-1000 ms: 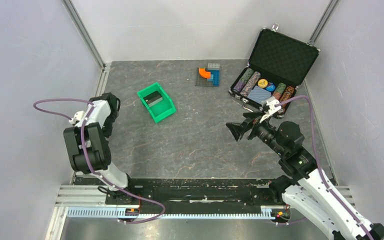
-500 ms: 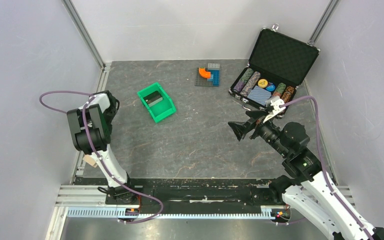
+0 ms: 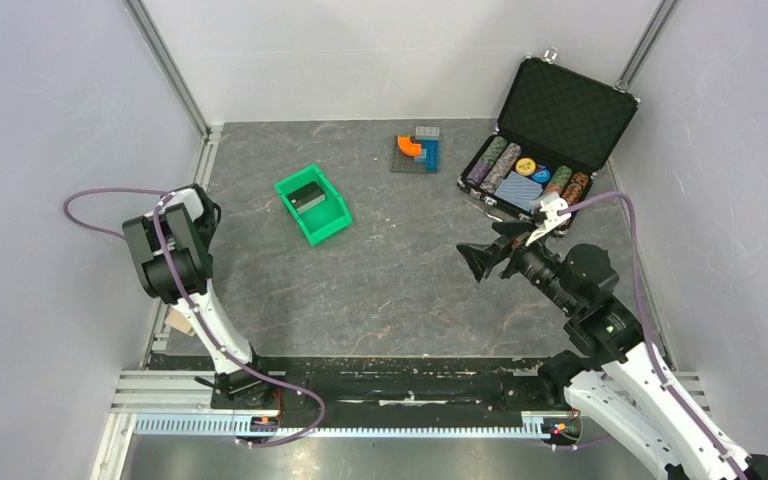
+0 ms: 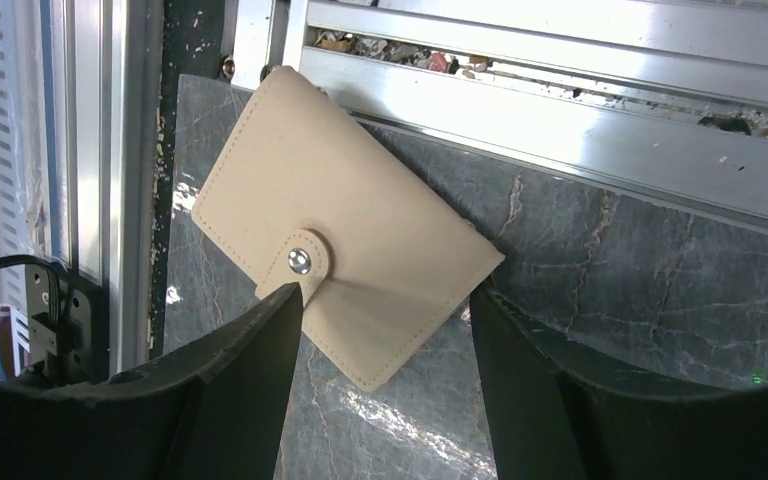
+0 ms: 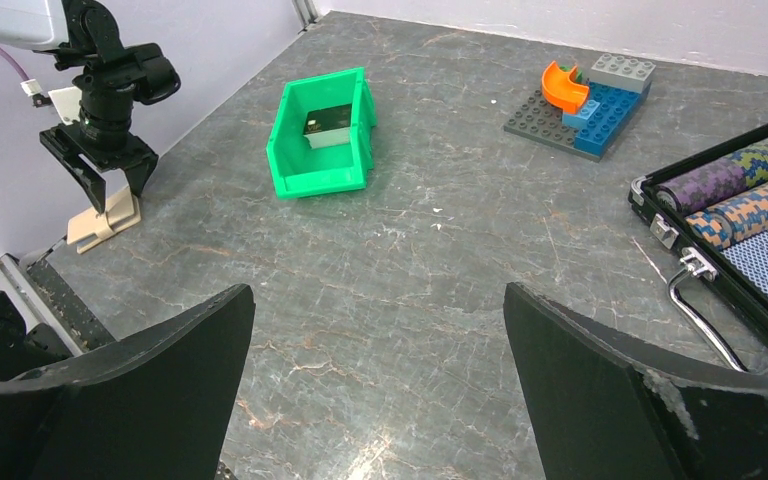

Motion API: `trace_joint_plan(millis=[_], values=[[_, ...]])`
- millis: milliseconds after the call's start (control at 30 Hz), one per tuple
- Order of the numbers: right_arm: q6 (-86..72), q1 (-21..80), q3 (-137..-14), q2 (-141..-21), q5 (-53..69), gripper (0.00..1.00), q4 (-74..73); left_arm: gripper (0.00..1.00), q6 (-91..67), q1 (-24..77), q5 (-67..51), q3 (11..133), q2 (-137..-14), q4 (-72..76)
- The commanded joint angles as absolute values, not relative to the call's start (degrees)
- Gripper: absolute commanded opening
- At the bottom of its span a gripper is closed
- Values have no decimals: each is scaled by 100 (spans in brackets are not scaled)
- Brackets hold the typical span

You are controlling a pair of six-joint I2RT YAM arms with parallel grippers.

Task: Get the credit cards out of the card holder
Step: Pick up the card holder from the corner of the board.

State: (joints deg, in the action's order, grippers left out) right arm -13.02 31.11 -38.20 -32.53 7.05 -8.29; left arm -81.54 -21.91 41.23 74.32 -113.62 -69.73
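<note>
The card holder (image 4: 345, 235) is a tan bifold wallet, closed, with its strap tab snapped shut. It lies flat at the table's near left corner against the metal rail. It also shows in the right wrist view (image 5: 107, 220) and as a tan sliver in the top view (image 3: 177, 322). My left gripper (image 4: 388, 295) is open and points down just above the holder's far end, jaws either side of it, not touching. A small box with a dark top lies in the green bin (image 3: 332, 228). Any cards inside the holder are hidden. My right gripper (image 5: 377, 295) is open and empty above the table's right middle.
An open black chip case (image 3: 567, 110) with poker chips and a blue deck stands at the back right. A toy-brick plate (image 3: 416, 152) sits at the back middle. Metal rails (image 4: 560, 110) and the side wall run close beside the holder.
My left arm has come down a little and now hangs over the card holder. The right arm has barely moved.
</note>
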Motion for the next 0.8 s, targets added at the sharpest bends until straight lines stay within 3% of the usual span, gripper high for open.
trace_joint_plan(millis=[0,67,133,200,267,400,567,767], values=[[-1241,3103,-4078,-3204,640,99,-712,70,-7735,-2304,4093,7644,-11596,-6751],[-1250,3100,-4074,-3205,641,99,-712,64,-7656,-2329,4111,7647,-11629,-6703],[-1252,3102,-4062,-3199,633,99,-715,42,-7668,-2337,4130,7608,-11626,-6699],[-1252,3103,-4061,-3209,610,99,-715,32,-7673,-2337,4117,7568,-11604,-6695],[-1251,3100,-4069,-3213,602,99,-716,29,-7677,-2338,4081,7567,-11600,-6691],[-1245,3102,-4078,-3209,564,99,-729,2,-7694,-2329,3904,7526,-11485,-6688],[-1247,3103,-4041,-3218,464,99,-743,2,-7315,-2165,3728,7433,-11108,-6535],[-1313,3103,-3934,-3330,308,99,-695,2,-6918,-1286,3792,7158,-10557,-6309]])
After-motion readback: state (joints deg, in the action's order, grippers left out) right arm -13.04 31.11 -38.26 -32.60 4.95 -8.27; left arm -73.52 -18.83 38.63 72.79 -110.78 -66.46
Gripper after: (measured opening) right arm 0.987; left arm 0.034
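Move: Over the near-left corner of the board, the open left fingers straddle the card holder's forward end; the card holder's middle lies about 3 cm back, 3 cm to the left and 2 cm below. The metal side rail runs some 9 cm to the left of this hand, level with it, and the green box stands roughly 20 cm ahead and 23 cm to the right. From the idle right hand, the card holder is around 58 cm to the left, 5 cm back and 28 cm below. Shutting its fingers nearly all the way, the left hand eases barely half a centimetre left and down and pinches the forward end of the card holder. With that end gripped, the hand then drags it about 2.5 cm to the right, away from the side rail, going forward and rising by about 1 cm each and turning slightly clockwise. ##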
